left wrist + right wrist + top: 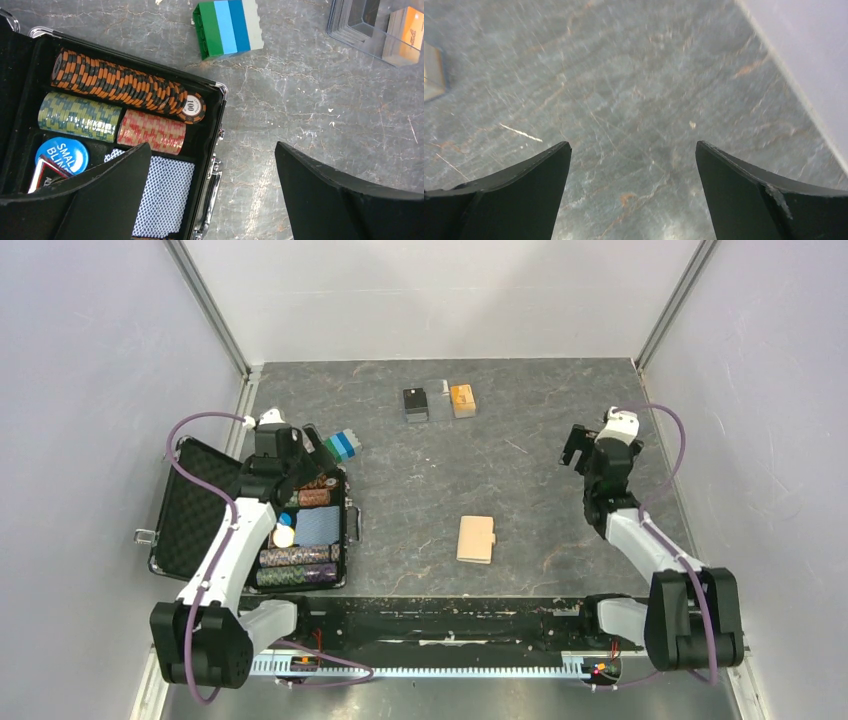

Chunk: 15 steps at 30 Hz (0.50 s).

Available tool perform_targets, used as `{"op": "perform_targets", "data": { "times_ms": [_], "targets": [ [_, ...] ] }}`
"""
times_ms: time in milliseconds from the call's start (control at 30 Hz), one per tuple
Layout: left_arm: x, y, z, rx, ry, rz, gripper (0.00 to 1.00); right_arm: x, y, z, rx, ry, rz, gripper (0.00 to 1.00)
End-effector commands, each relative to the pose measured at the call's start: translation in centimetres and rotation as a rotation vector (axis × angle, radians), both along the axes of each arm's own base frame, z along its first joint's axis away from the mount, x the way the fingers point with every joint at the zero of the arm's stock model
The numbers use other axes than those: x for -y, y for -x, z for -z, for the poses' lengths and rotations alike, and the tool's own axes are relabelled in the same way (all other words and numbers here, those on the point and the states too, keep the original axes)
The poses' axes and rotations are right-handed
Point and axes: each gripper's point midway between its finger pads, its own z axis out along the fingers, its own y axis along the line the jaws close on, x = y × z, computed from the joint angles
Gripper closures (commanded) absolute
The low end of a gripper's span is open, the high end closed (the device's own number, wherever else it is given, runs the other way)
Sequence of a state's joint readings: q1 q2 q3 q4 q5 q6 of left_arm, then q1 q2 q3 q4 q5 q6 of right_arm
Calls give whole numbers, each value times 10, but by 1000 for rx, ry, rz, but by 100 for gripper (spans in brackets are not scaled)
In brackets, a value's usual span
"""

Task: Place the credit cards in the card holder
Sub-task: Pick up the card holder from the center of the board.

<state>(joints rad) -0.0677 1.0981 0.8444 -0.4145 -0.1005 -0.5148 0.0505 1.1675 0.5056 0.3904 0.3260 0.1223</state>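
The card holder (476, 539), a closed tan wallet with a small snap tab, lies flat near the front middle of the table. No credit cards show in any view. My left gripper (316, 443) (212, 150) hovers open over the right edge of the chip case, far left of the card holder, with nothing between its fingers. My right gripper (575, 451) (631, 145) hangs open above bare table at the right, well behind and to the right of the card holder, also holding nothing.
An open black chip case (195, 505) (221, 91) with chip rows and a blue card deck lies at the left. A green-blue brick stack (343, 445) (228, 28) stands beside it. At the back sit a small black box (415, 403) and an orange clear-lidded box (462, 400) (404, 31).
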Motion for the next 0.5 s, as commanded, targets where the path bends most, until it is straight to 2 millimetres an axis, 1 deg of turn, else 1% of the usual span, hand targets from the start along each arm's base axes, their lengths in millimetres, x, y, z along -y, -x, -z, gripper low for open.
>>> {"op": "perform_targets", "data": {
  "times_ms": [0,100,167,200,267,333,400,467],
  "targets": [
    [4,7,-32,0,-26,69,0,-2,14,42,-291,-142,105,2],
    [11,6,-36,-9,-31,136,0,-24,6,49,-416,-185,-1,2],
    [20,5,-36,-17,-7,190,0,-42,5,56,-488,-213,-101,2],
    [26,5,-36,-18,12,219,0,-47,8,59,-508,-232,-124,2],
    [42,5,-36,-12,68,288,0,-54,12,59,-500,-278,-141,2],
    [51,4,-32,-16,136,282,0,-63,16,56,-479,-313,-176,2],
    [62,5,-25,-34,202,278,0,-73,20,55,-478,-345,-227,2],
    [80,8,-14,-65,265,291,0,-84,26,56,-487,-375,-287,2]
  ]
}}
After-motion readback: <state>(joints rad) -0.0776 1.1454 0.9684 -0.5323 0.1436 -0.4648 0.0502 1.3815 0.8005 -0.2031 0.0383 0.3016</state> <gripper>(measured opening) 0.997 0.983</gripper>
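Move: The card holder lies about 18 cm left of the right hand, 20 cm back and 14 cm below; from the left hand it is some 36 cm right, 15 cm back, 15 cm below. The orange card box is roughly 17 cm ahead and 23 cm left of the right hand. Left of the left hand by 9 cm and back 13 cm sits the chip case; the coloured blocks lie 8 cm ahead of that hand, 2 cm right. Right hand sinks 6 cm and leftward towards the card holder, tipping down; left hand slides 4 cm right. ##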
